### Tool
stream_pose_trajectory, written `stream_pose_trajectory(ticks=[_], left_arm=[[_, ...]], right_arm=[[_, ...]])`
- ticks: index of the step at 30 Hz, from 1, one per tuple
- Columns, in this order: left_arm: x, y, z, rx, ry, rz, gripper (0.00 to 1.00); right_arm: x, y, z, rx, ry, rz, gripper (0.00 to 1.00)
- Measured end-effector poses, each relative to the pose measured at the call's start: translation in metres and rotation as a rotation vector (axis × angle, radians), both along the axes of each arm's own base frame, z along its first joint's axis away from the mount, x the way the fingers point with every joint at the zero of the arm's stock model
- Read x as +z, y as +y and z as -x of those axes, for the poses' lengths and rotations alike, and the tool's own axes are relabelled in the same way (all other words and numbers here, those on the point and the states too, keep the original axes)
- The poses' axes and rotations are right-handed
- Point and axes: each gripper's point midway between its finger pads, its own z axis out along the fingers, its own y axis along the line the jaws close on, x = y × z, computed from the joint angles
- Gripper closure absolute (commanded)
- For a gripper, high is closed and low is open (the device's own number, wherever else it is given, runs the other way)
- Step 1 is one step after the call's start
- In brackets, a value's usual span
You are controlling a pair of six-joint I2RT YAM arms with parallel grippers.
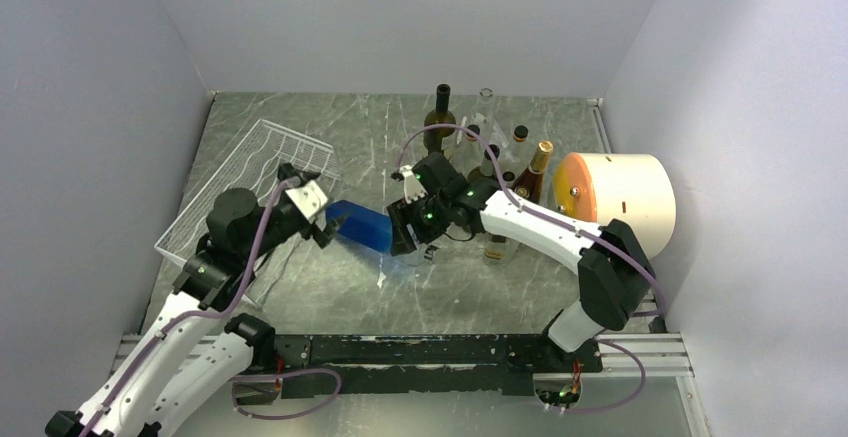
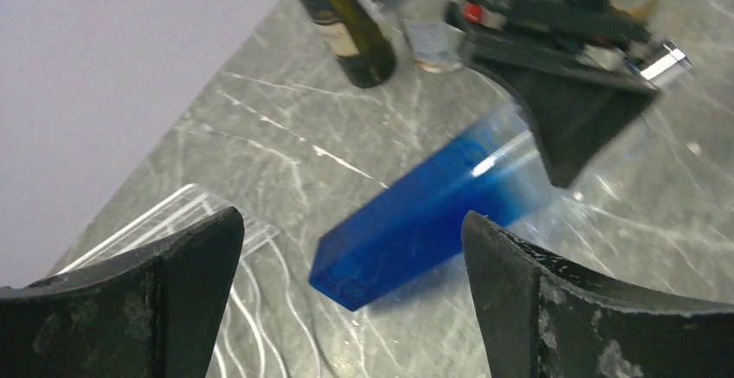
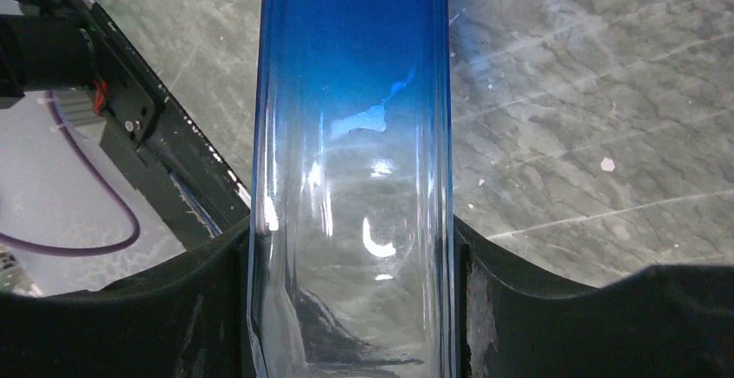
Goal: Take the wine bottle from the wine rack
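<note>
The wine bottle (image 1: 362,225) is a square glass one, deep blue at its base and fading to clear. It lies tilted over the table, just right of the white wire wine rack (image 1: 240,172) and apart from it. My right gripper (image 1: 405,229) is shut on the clear part, and in the right wrist view the bottle (image 3: 355,92) fills the gap of that gripper (image 3: 350,231). My left gripper (image 1: 322,219) stands open beside the blue end. In the left wrist view the bottle (image 2: 415,222) lies beyond the left gripper (image 2: 352,222), untouched, with rack wires (image 2: 186,209) below left.
Several upright bottles (image 1: 500,157) cluster at the back right, with a dark green one (image 1: 440,112) foremost in the left wrist view (image 2: 346,23). A cream cylinder with an orange face (image 1: 620,197) lies at the right wall. Walls close in on three sides.
</note>
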Motion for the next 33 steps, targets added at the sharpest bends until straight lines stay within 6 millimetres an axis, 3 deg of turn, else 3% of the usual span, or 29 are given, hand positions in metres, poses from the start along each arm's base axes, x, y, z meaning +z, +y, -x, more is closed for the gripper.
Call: stream_pose_trajectory(ticks=[6, 13, 23, 26, 29, 33], left_arm=[[-0.03, -0.024, 0.022, -0.155, 0.033, -0.108, 0.01], [-0.087, -0.057, 0.041, -0.298, 0.053, -0.325, 0.01], [-0.132, -0.08, 0.033, -0.36, 0.087, -0.456, 0.03], [-0.136, -0.083, 0.027, -0.342, 0.076, -0.452, 0.18], [-0.135, -0.083, 0.023, -0.314, 0.073, -0.444, 0.49], [-0.135, -0.083, 0.022, -0.317, 0.053, -0.463, 0.78]], right_arm=[[0.005, -0.004, 0.002, 0.009, 0.035, -0.004, 1.0], [0.008, -0.002, 0.008, 0.035, 0.06, -0.017, 1.0], [0.013, 0.0, 0.011, 0.048, 0.083, -0.024, 1.0], [0.015, 0.001, 0.014, 0.05, 0.097, -0.035, 0.97], [0.016, 0.003, 0.015, 0.051, 0.109, -0.047, 0.79], [0.021, 0.002, 0.011, 0.038, 0.101, -0.058, 0.58]])
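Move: The blue bottle is already held near its clear end by the right hand. The middle of its body lies about 9 cm right, 3 cm back and 14 cm below the open left hand, and some 6 cm left, 1 cm ahead and 3 cm below the right hand. From the left hand, the emptied wine rack's middle is roughly 20 cm left, 7 cm ahead and 20 cm down. From the right hand, the upright green bottle is about 18 cm ahead and 5 cm right. The left hand, wide open, sinks some 13 cm and goes about 8 cm to its right, drawing back about 4 cm and then easing forward a little, while its fingers tilt further down and swing clockwise by roughly 30 degrees in all, to bring them astride the blue body of the bottle; once it has stopped there it closes to about half and pinches the body from both sides, just beside the right hand's fingers. The right hand keeps its grip at the clear end and holds the bottle out for it, rising about 2 cm and easing back about 1 cm. ##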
